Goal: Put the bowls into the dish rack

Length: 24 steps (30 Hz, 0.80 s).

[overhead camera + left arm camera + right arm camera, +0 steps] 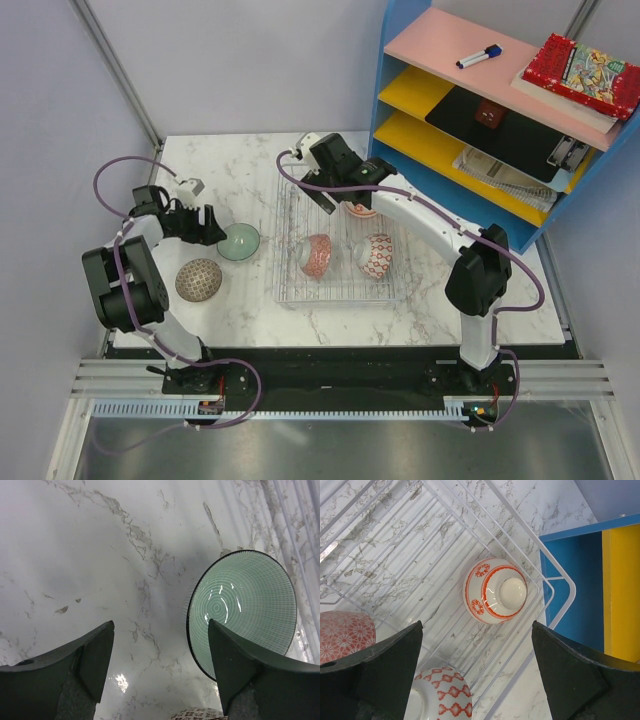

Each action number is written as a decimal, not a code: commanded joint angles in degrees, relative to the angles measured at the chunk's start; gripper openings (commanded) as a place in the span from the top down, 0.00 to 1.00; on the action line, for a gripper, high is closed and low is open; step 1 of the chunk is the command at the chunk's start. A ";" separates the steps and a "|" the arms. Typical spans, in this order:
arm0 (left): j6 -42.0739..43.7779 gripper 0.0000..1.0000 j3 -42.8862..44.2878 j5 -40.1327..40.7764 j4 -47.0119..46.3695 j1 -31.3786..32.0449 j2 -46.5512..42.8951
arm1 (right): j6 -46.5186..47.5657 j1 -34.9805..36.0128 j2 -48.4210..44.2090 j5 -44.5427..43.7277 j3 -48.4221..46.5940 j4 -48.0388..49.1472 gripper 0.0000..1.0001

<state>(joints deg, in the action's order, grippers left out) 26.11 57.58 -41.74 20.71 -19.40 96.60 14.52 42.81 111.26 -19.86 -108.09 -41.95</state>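
The wire dish rack lies mid-table and holds three bowls upside down: a red floral one, a red-diamond one and a white one with orange bands. My right gripper hangs open above that white bowl, which sits in the rack's far right corner. Left of the rack, a green bowl stands upright on the marble. My left gripper is open beside it, its right finger over the green bowl's near rim. A brown patterned bowl stands upright nearer me.
A blue shelf unit with pink and yellow shelves stands at the back right, close to the rack's far corner. It carries a marker, a book and other items. The marble table's left edge runs just beyond the left arm.
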 commanded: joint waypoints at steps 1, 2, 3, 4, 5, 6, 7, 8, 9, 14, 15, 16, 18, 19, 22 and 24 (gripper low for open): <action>-0.62 0.23 1.74 6.21 -1.37 2.60 1.40 | -1.16 0.17 -2.72 0.70 -0.36 -0.41 0.04; -0.45 0.24 1.83 7.18 -1.29 3.13 1.75 | -1.08 0.17 -2.98 0.70 -0.28 -0.32 0.04; -0.18 0.25 1.83 7.80 -1.11 3.23 2.10 | -1.08 0.17 -2.98 0.78 -0.19 -0.32 0.04; -0.01 0.32 1.92 7.72 -0.76 3.23 2.28 | -1.08 0.17 -3.07 0.61 -0.19 -0.41 0.04; 0.00 0.37 2.01 7.72 -0.85 3.31 2.11 | -1.08 0.17 -3.07 0.70 -0.27 -0.32 0.04; -0.09 0.42 1.92 7.64 -0.76 3.31 2.19 | -1.16 0.17 -2.98 0.78 -0.28 -0.32 0.03; -0.09 0.50 2.09 7.55 -0.76 3.31 2.19 | -1.25 0.17 -2.81 0.87 -0.28 -0.41 0.04; -0.18 0.54 2.27 7.55 -0.67 3.31 2.11 | -1.34 0.17 -2.81 0.87 -0.28 -0.50 0.04; -0.27 0.58 2.36 7.37 -0.50 3.40 2.28 | -1.34 0.17 -2.81 0.87 -0.28 -0.67 0.04; -0.01 0.93 3.15 7.37 0.30 3.31 2.72 | -1.52 0.17 -3.33 0.79 -0.27 -0.58 0.04; 0.00 0.98 3.41 7.46 0.38 3.23 2.81 | -1.60 0.17 -3.33 0.96 -0.45 -0.67 0.04; 0.08 0.98 3.76 7.46 0.65 3.31 2.89 | -1.69 0.17 -3.42 0.96 -0.54 -0.59 0.04; 0.08 0.98 4.47 7.11 1.00 3.31 2.81 | -1.87 0.17 -3.51 1.05 -0.89 -0.67 0.04; -0.09 0.98 4.99 7.02 1.09 3.31 2.72 | -2.13 0.26 -3.51 1.05 -0.98 -0.59 0.04; 0.00 0.98 7.01 5.88 1.88 3.40 2.11 | -2.66 0.26 -3.33 1.13 -1.33 -0.67 0.04; -0.18 0.98 8.24 4.83 2.84 3.58 1.67 | -3.10 0.17 -3.42 1.40 -1.42 -0.50 0.04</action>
<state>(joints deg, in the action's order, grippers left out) 25.67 61.12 -34.50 22.76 -15.94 98.89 13.17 42.81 110.63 -19.18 -108.09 -42.54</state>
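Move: The green bowl's middle lies about 7 cm to the left hand's right, 2 cm back and 3 cm below; its near rim is already between the open fingers. From that hand the brown patterned bowl sits some 11 cm back and 3 cm left, and the dish rack's middle is roughly 31 cm right, level fore and aft. The green bowl is about 19 cm left of the right hand, 6 cm back and 18 cm below. The green bowl's left rim gets pinched by the left hand: it sinks about 2 cm with one finger inside the bowl and the other outside, tips slightly, and shuts almost fully on the thin wall, drawing the bowl towards the hand. Still gripping, it then eases up and forward, roughly 1 cm each way. ##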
